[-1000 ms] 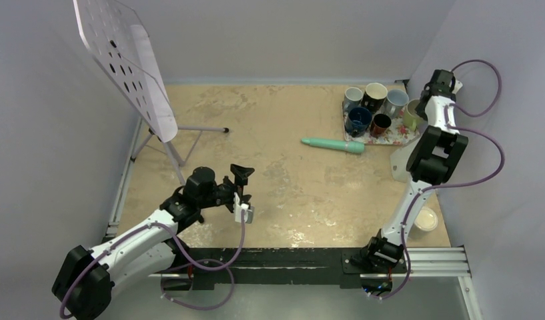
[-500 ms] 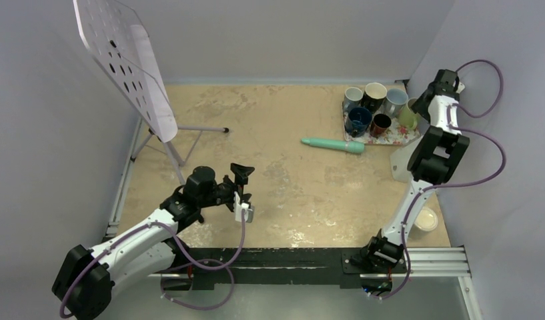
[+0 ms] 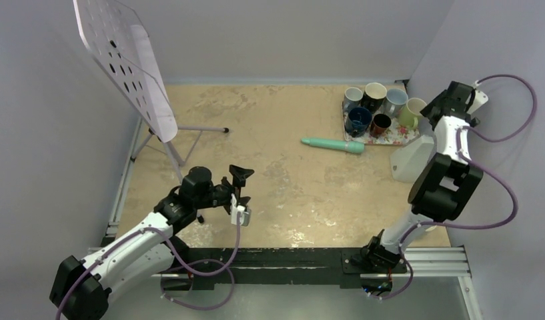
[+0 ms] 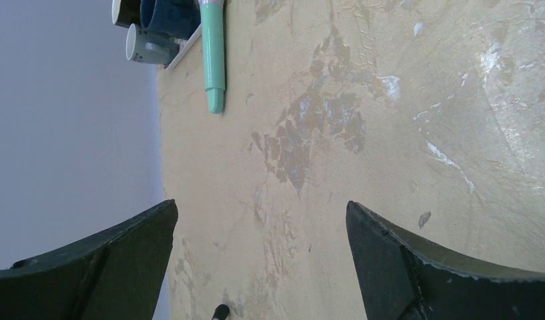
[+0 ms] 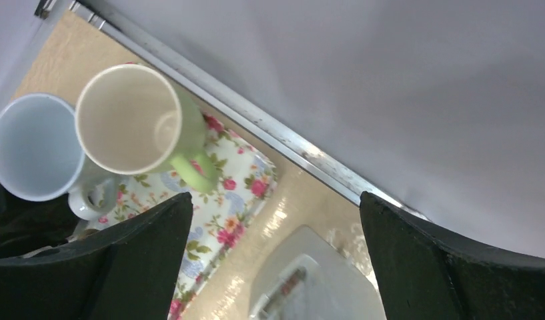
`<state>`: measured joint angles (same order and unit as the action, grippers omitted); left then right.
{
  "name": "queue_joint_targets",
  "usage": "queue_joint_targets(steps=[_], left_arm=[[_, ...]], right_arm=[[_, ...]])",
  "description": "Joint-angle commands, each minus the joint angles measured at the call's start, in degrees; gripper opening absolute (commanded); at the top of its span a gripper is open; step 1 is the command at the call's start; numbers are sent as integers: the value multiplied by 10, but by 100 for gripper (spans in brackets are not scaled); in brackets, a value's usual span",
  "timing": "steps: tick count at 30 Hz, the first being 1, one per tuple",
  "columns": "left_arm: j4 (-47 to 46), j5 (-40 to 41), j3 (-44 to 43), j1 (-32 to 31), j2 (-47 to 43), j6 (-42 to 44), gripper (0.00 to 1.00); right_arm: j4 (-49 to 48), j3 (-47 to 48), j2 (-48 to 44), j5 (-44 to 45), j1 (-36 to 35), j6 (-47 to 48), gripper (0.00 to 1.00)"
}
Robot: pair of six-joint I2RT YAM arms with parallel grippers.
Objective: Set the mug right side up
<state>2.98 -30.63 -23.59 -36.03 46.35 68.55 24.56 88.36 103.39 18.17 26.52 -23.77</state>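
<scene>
The green mug (image 3: pixel 411 113) stands upright on the right end of the floral tray (image 3: pixel 389 137), its cream inside showing. In the right wrist view the mug (image 5: pixel 126 120) faces mouth-up, its handle towards me, at the tray's (image 5: pixel 239 193) edge. My right gripper (image 3: pixel 443 103) hovers just right of it, open and holding nothing (image 5: pixel 275 197). My left gripper (image 3: pixel 241 193) hangs open over the bare table at the near left, far from the mugs, also empty (image 4: pixel 261 203).
Several other mugs (image 3: pixel 375 97) crowd the tray, a pale blue one (image 5: pixel 36 147) next to the green mug. A teal cylinder (image 3: pixel 333 144) lies left of the tray. A white wedge-shaped object (image 3: pixel 409 160) sits below my right gripper. A perforated board on a tripod (image 3: pixel 126 60) stands back left.
My right gripper has opened, let go of the green mug and drawn back to the right; the mug stays upright on the tray. The left arm shifted only slightly.
</scene>
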Motion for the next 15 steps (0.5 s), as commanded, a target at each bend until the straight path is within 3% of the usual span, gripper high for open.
queue_joint_targets(steps=[1, 5, 10, 15], left_arm=[[40, -41, -28, -2, -28, -19, 100], [62, -45, -29, -3, -48, -35, 100], [59, -40, -36, -5, -64, -99, 100], [67, -44, -35, -7, -88, -143, 100]], right_arm=[[-102, -101, -123, 57, 13, -35, 99], [-103, -155, -203, 74, 39, -40, 99], [19, -190, -276, 154, 79, -115, 99], [65, -322, -420, 87, 150, -205, 99]])
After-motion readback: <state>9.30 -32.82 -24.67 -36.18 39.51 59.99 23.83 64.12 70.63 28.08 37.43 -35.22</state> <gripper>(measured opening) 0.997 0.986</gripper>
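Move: The cream mug, the last one still upside down, is mostly hidden under your right arm: roughly 31 cm back, 6 cm left and 14 cm below the right hand. The white wedge stands about 11 cm back, 8 cm left and 10 cm down; the green mug on the tray is some 6 cm ahead, 4 cm left and 13 cm down. From the left hand the cream mug lies about 60 cm right, 9 cm back and 10 cm below. Swing the empty right gripper back about 17 cm, speeding up, away from the green mug, past the right side of the white wedge towards the cream mug. Rise some 8 cm on the way, easing down slightly at the end, and turn clockwise about 25 degrees while the fingers tip up; keep them wide open. Ease the left gripper a couple of centimetres back and slightly up. ##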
